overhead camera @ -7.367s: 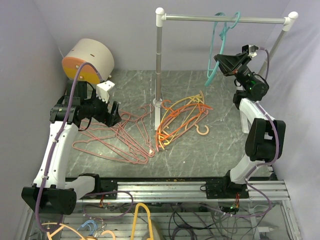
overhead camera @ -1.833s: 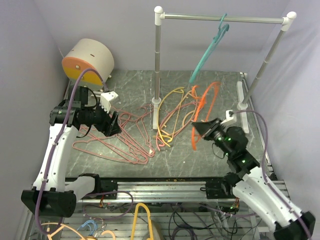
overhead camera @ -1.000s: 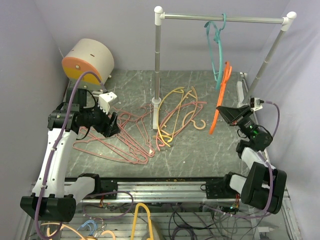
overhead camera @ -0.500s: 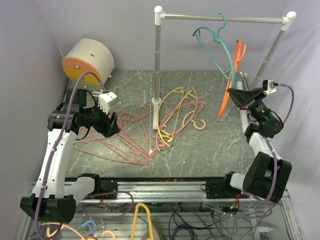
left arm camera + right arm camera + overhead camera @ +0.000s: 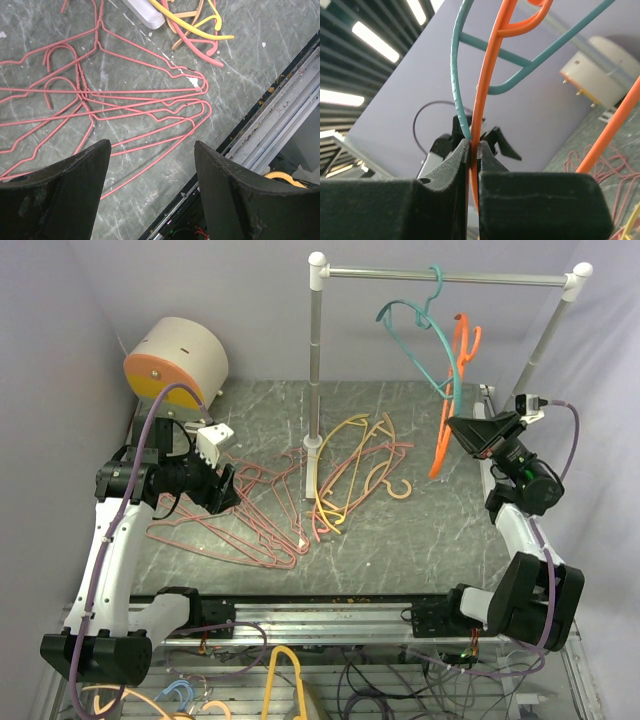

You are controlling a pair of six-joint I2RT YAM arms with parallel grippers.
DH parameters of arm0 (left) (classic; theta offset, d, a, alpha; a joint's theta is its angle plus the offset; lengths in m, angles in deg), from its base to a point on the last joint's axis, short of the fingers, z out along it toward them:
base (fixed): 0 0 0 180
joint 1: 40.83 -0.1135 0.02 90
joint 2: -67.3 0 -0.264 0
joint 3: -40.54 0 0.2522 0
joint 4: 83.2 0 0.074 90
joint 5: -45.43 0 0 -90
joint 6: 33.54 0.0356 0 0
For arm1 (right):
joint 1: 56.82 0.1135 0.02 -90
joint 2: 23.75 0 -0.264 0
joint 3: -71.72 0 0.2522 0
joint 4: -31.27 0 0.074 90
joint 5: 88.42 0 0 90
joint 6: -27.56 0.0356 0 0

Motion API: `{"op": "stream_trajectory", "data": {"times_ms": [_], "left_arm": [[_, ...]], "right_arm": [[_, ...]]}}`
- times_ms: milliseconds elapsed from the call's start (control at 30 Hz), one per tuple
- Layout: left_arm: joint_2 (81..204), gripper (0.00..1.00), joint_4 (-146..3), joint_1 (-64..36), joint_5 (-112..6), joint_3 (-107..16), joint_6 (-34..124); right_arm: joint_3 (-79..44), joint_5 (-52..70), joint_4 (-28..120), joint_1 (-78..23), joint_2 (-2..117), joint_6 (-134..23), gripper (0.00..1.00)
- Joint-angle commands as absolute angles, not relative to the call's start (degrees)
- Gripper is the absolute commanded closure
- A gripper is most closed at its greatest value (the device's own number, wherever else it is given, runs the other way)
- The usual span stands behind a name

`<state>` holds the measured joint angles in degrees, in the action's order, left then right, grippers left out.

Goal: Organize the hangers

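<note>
A teal hanger (image 5: 424, 328) hangs by its hook on the silver rail (image 5: 400, 276). My right gripper (image 5: 462, 430) is shut on an orange hanger (image 5: 447, 410), held upright beside the teal one, its hook just under the rail. In the right wrist view the orange hanger (image 5: 485, 90) sits pinched in my right gripper (image 5: 472, 145), with the teal hanger (image 5: 456, 75) touching it. Pink wire hangers (image 5: 245, 525) lie in a heap on the table, with yellow and peach hangers (image 5: 350, 470) beside the post. My left gripper (image 5: 226, 490) hovers open over the pink hangers (image 5: 125, 95), left gripper (image 5: 152, 150) holding nothing.
A beige drum with an orange face (image 5: 175, 360) stands at the back left. The rail's left post (image 5: 316, 360) rises mid-table from a white foot (image 5: 145, 12). An aluminium frame (image 5: 330, 620) runs along the near edge. Purple walls close in on both sides.
My right arm took the orange hanger off the table and raised it to the rail; in the last half second it shifted slightly left. The teal hanger swings. The left arm stays put.
</note>
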<state>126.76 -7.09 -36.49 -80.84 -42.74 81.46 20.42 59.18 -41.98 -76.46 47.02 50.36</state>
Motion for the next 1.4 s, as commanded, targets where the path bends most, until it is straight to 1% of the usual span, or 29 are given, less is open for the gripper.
{"op": "stream_trajectory", "data": {"times_ms": [0, 133, 200, 300, 433, 633, 700, 800, 833, 867, 933, 1000, 1033, 1067, 1367], "left_arm": [[126.56, 0.21, -8.67, -36.26, -81.01, -41.98, 80.87], [126.12, 0.21, -9.14, -36.26, -80.24, -41.85, 80.27], [125.77, 0.21, -9.36, -36.26, -79.80, -41.78, 79.95], [125.36, 0.21, -9.62, -36.26, -79.42, -41.78, 79.63], [124.97, 0.21, -9.74, -36.26, -78.90, -41.71, 79.19], [124.64, 0.21, -10.18, -36.26, -78.26, -41.62, 78.64], [124.53, 0.21, -10.20, -36.26, -78.17, -41.60, 78.56], [124.77, 0.21, -10.11, -36.26, -78.25, -41.65, 78.66], [124.92, 0.21, -10.11, -36.25, -78.37, -41.63, 78.69], [125.15, 0.21, -10.05, -36.26, -78.44, -41.68, 78.74], [125.43, 0.22, -9.94, -36.26, -78.65, -41.69, 78.94], [125.52, 0.22, -10.02, -36.26, -78.52, -41.69, 78.83], [125.44, 0.22, -10.10, -36.27, -78.42, -41.63, 78.74], [125.29, 0.22, -10.09, -36.34, -78.45, -41.58, 78.75], [124.93, 0.22, -10.19, -36.45, -78.54, -41.54, 78.74]], "right_arm": [[21.68, 58.96, -58.10, -70.02, 44.24, 49.40, 1.00], [24.71, 56.90, -49.08, -59.86, 42.71, 38.93, 1.00], [25.83, 56.10, -43.06, -56.98, 41.98, 34.06, 1.00], [27.01, 55.53, -40.65, -54.80, 42.21, 30.60, 1.00], [27.29, 56.00, -42.30, -56.97, 42.46, 32.09, 1.00], [23.46, 57.01, -39.50, -65.85, 40.46, 36.44, 1.00], [21.48, 56.77, -26.26, -67.49, 37.43, 31.51, 1.00], [16.02, 54.00, 1.85, -67.69, 31.10, 14.06, 1.00], [13.96, 52.90, 8.07, -67.66, 29.82, 8.82, 1.00], [11.56, 53.02, 10.75, -67.70, 30.17, 6.76, 1.00], [10.26, 55.52, 4.18, -68.58, 33.66, 12.08, 1.00], [10.15, 56.16, -8.17, -69.31, 38.50, 22.59, 1.00], [9.68, 56.09, -16.58, -69.46, 40.80, 29.42, 1.00], [8.66, 55.88, -20.87, -69.47, 43.01, 33.06, 1.00], [-1.01, 52.30, -38.48, -69.48, 54.62, 49.82, 1.00]]}}
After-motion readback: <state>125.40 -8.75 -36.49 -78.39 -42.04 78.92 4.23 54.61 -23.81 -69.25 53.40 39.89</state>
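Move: The right hand already holds the orange hanger, hook up; the rod stretch it is being taken to lies about 15 cm ahead and 14 cm above, hardly to either side. The teal hanger's middle is some 10 cm ahead, 6 cm left and 6 cm up, its near end close to the fingers. The rod's right end is about 15 cm ahead, 20 cm right and 14 cm up. From the left hand, that rod stretch lies roughly 20 cm ahead, 47 cm right and 29 cm up. Sweeping left about 9 cm and back 5 cm while turning some 15 degrees counter-clockwise, the right hand carries the orange hanger against the teal one. It swings back right about 5 cm, rises some 7 cm from its low point with the fingers tipping up, then reaches forward nearly 7 cm and levels, bringing the hook up to the rod, fingers still shut on the side bar. ##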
